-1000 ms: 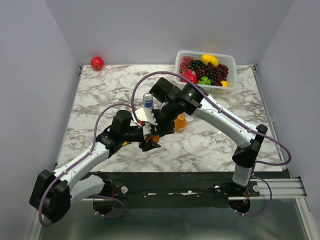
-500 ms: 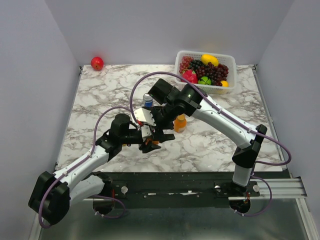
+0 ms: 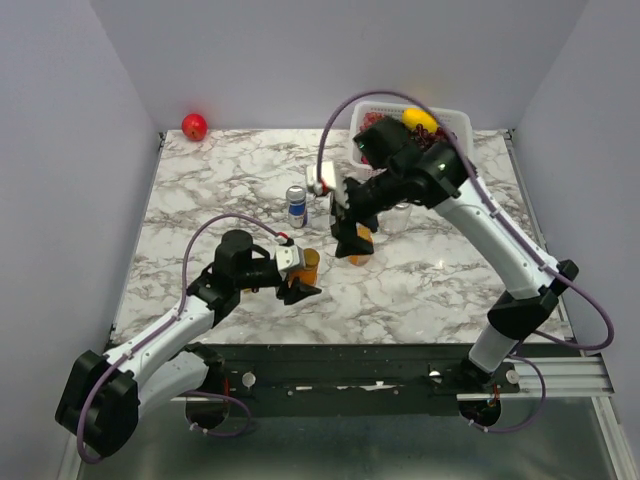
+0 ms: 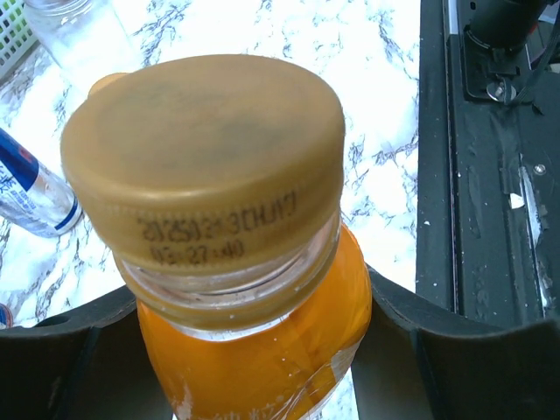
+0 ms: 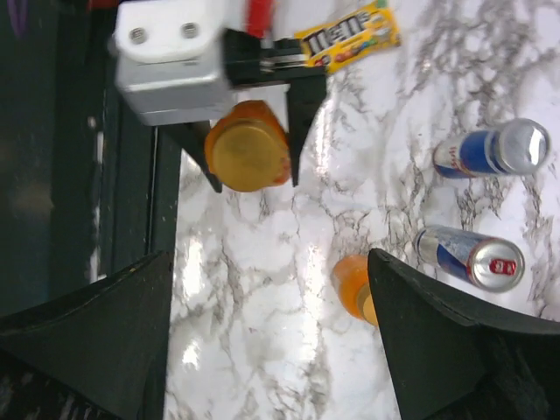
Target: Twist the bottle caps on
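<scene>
My left gripper (image 3: 300, 276) is shut on a stubby orange bottle (image 3: 306, 266) held up above the table. In the left wrist view an orange-gold cap (image 4: 206, 149) sits on its neck, with the dark fingers (image 4: 420, 350) on both sides of the orange body (image 4: 262, 350). My right gripper (image 3: 350, 236) is open and empty, raised above a second orange bottle (image 3: 359, 250). In the right wrist view (image 5: 271, 350) that bottle (image 5: 350, 282) is partly behind the right finger, and the capped bottle (image 5: 248, 153) shows in the left jaws. A clear glass jar (image 4: 79, 35) stands beyond. The silver lid is out of view.
A blue-and-silver can (image 3: 296, 205) stands behind the bottles; the right wrist view shows two cans (image 5: 490, 149) (image 5: 472, 255) and a yellow candy packet (image 5: 350, 35). A white fruit basket (image 3: 462, 125) is at the back right, a red apple (image 3: 194, 126) at the back left.
My right gripper has let go of the cap on the left-held bottle and swung up and back to the right, now open. The left gripper still holds the bottle in place.
</scene>
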You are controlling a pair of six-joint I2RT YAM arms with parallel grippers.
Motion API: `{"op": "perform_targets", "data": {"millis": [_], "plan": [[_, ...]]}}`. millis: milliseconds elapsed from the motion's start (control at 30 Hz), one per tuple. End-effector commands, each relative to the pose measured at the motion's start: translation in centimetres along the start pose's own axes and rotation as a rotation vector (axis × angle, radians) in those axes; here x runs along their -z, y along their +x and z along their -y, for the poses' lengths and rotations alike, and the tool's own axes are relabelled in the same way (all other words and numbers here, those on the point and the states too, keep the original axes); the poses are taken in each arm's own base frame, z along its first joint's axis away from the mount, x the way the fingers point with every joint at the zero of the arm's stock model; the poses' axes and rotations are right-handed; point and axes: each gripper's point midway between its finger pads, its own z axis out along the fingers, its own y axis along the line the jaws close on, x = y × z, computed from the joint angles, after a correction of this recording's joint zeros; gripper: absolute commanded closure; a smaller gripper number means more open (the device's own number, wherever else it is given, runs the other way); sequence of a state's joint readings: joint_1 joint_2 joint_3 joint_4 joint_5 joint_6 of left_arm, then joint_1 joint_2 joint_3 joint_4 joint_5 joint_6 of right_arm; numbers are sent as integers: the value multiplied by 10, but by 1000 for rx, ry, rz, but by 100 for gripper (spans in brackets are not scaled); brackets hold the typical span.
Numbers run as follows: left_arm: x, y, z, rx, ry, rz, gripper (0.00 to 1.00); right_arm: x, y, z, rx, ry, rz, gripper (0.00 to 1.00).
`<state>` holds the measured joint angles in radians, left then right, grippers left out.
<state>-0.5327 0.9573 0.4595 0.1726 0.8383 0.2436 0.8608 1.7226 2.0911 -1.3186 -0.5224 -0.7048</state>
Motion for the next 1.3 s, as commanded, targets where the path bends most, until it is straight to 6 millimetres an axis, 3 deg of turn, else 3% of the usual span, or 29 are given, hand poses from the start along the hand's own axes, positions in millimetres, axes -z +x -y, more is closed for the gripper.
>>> {"op": "perform_targets", "data": {"millis": [0, 100, 267, 600, 933, 1167, 1267], "plan": [[2, -18, 1, -5, 1, 58, 100, 28, -26, 19, -264, 19, 219, 0], [3, -31, -1, 6, -7, 90, 100, 22, -36, 38, -320, 70, 263, 0], [2, -44, -3, 1, -3, 111, 100, 6, -48, 35, -391, -39, 306, 0], [3, -51, -3, -3, 3, 119, 100, -20, -37, 17, -386, -98, 240, 0], [3, -61, -2, -18, 9, 144, 100, -48, -18, 18, -430, -87, 145, 0], [4, -60, -1, -21, 8, 139, 100, -53, -22, 25, -447, -80, 147, 0], [5, -57, 0, -19, 9, 133, 100, -45, -31, 21, -427, -90, 171, 0]]}}
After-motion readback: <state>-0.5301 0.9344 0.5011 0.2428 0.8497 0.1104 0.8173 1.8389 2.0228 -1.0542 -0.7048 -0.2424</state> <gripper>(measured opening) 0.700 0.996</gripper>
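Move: Down to its left, the wide-open right hand has the gold cap of the held orange bottle: about 7 cm left, 2 cm back and 8 cm below. The second orange bottle stands 8 cm ahead of this hand, 5 cm to its right and 25 cm below; the nearer can is some 18 cm straight ahead, 24 cm below. For the left hand, which still grips the bottle, the cap sits about 5 cm straight above. Swinging off forward and up first, about 4 cm each way, the open right hand then turns back, sweeping some 7 cm left and sinking about 6 cm to bring its spread fingers around the held bottle's cap, its wrist turning roughly 25 degrees. Meanwhile the left hand keeps its grip and lifts the bottle nearly 4 cm towards it. ##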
